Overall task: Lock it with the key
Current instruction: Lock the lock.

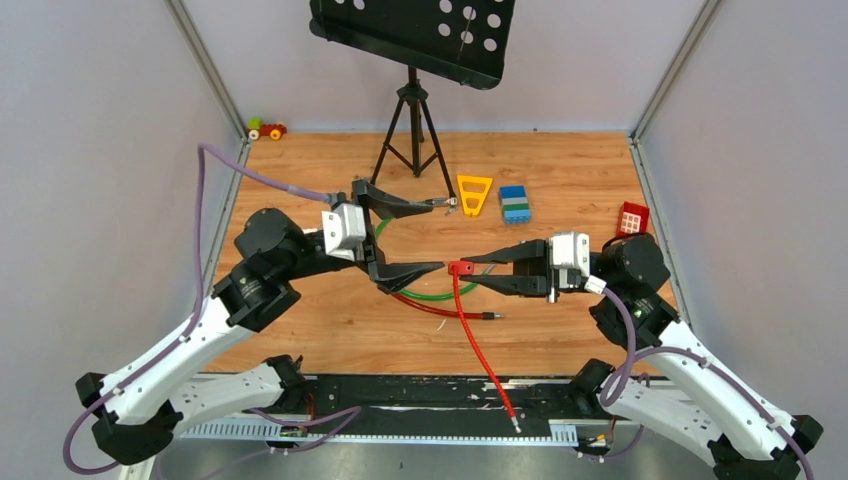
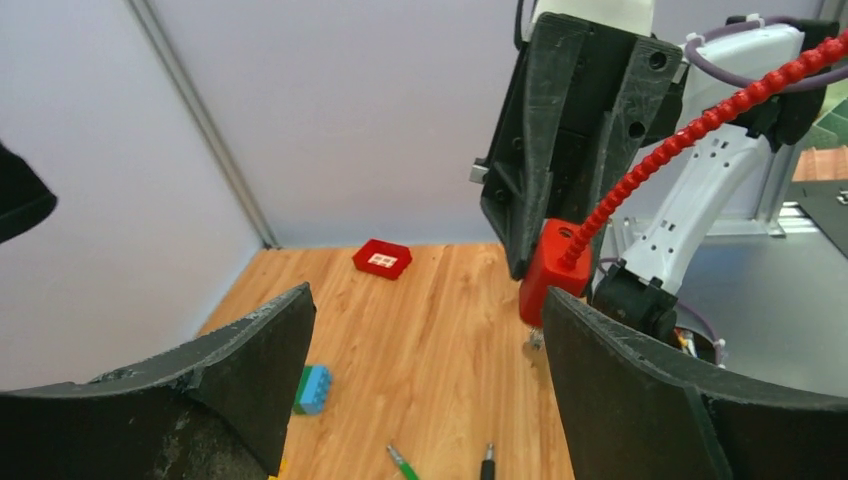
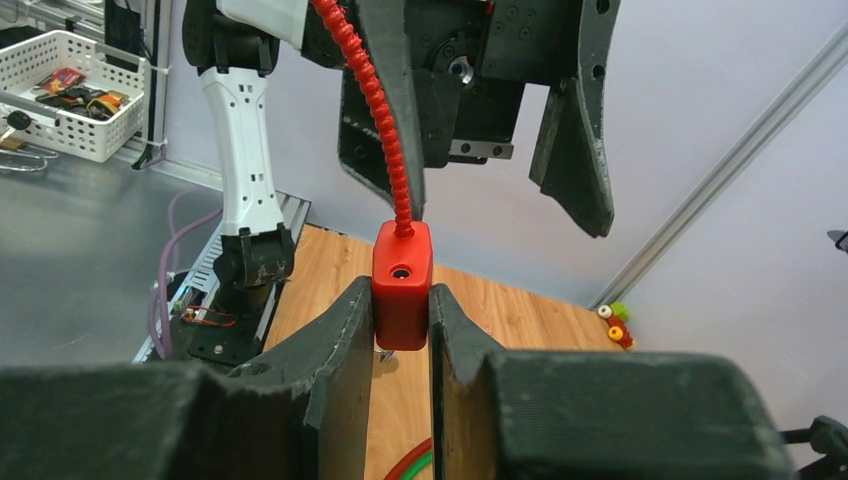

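My right gripper is shut on a small red padlock and holds it above the wooden table. A ribbed red cable runs out of the lock's top. The key shows as a tiny silvery piece sticking out of the lock's underside. My left gripper faces the lock, wide open and holding nothing. One of its fingers sits just in front of the padlock and hides part of it.
A green cable and a second red cable with a dark plug lie under the grippers. Behind them are a music stand tripod, a yellow triangle, a blue-green block, a red brick and a toy car.
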Available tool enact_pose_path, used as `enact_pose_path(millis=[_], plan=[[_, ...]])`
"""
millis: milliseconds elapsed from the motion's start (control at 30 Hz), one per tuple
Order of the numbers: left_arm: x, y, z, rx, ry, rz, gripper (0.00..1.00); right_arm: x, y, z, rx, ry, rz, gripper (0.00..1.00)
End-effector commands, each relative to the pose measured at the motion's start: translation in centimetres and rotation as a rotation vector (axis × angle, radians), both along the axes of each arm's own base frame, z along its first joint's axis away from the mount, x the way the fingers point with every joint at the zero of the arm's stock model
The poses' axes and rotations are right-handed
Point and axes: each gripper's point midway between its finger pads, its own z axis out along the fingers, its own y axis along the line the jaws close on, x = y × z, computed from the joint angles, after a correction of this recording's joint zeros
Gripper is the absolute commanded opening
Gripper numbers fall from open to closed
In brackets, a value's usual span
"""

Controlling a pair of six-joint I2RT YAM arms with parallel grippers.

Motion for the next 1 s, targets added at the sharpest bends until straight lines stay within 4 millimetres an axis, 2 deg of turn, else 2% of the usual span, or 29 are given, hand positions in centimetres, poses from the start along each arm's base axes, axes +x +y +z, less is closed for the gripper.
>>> enact_pose_path(millis=[0, 133, 433, 600, 733, 867, 967], plan=[[-2.3, -0.3, 3.0, -0.093, -0.124, -0.124, 0.86, 0.4, -0.5, 2.8, 0.089, -0.004, -0.041, 0.0], [-3.4, -0.8, 2.6, -0.102, -0.118, -0.207, 0.75, 0.8, -0.4, 2.6, 0.098, 0.007, -0.055, 0.0], [-4.1, -0.9, 1.7, -0.097, -0.073, -0.252, 0.76, 1.1, -0.2, 2.1, 0.097, 0.017, -0.063, 0.0], [-4.0, -1.1, 2.1, -0.111, -0.063, -0.257, 0.72, 1.5, 0.2, 1.5, 0.083, 0.035, -0.059, 0.0], [-3.8, -1.7, 1.8, -0.098, -0.053, -0.274, 0.65, 1.4, 0.5, 1.0, 0.08, 0.044, -0.033, 0.0], [-3.9, -1.9, 1.5, -0.099, -0.044, -0.291, 0.66, 1.6, 0.5, 1.0, 0.091, 0.047, -0.044, 0.0], [-3.5, -2.1, 0.5, -0.066, -0.038, -0.275, 0.66, 1.3, 0.2, 1.5, 0.11, 0.036, -0.042, 0.0]])
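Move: The red lock sits some 6 cm back, 6 cm to the right and 3 cm below the open left hand. The key hangs about 5 cm straight under the lock, and the red cable's free end arches up towards the base, roughly 22 cm back, 8 cm right and 10 cm above the lock. For the right hand, the lock is already pinched in the fingertips, its middle 1 cm farther left and 1 cm lower. Bring the left gripper back about 3 cm and then some 2 cm to the right towards the red lock, turning it about 15 degrees clockwise so its fingers line up with the lock; meanwhile partly close them, still leaving a wide gap. Keep the right hand's grip on the lock and ease it forward 2 cm and slightly left, to meet the left fingers. ##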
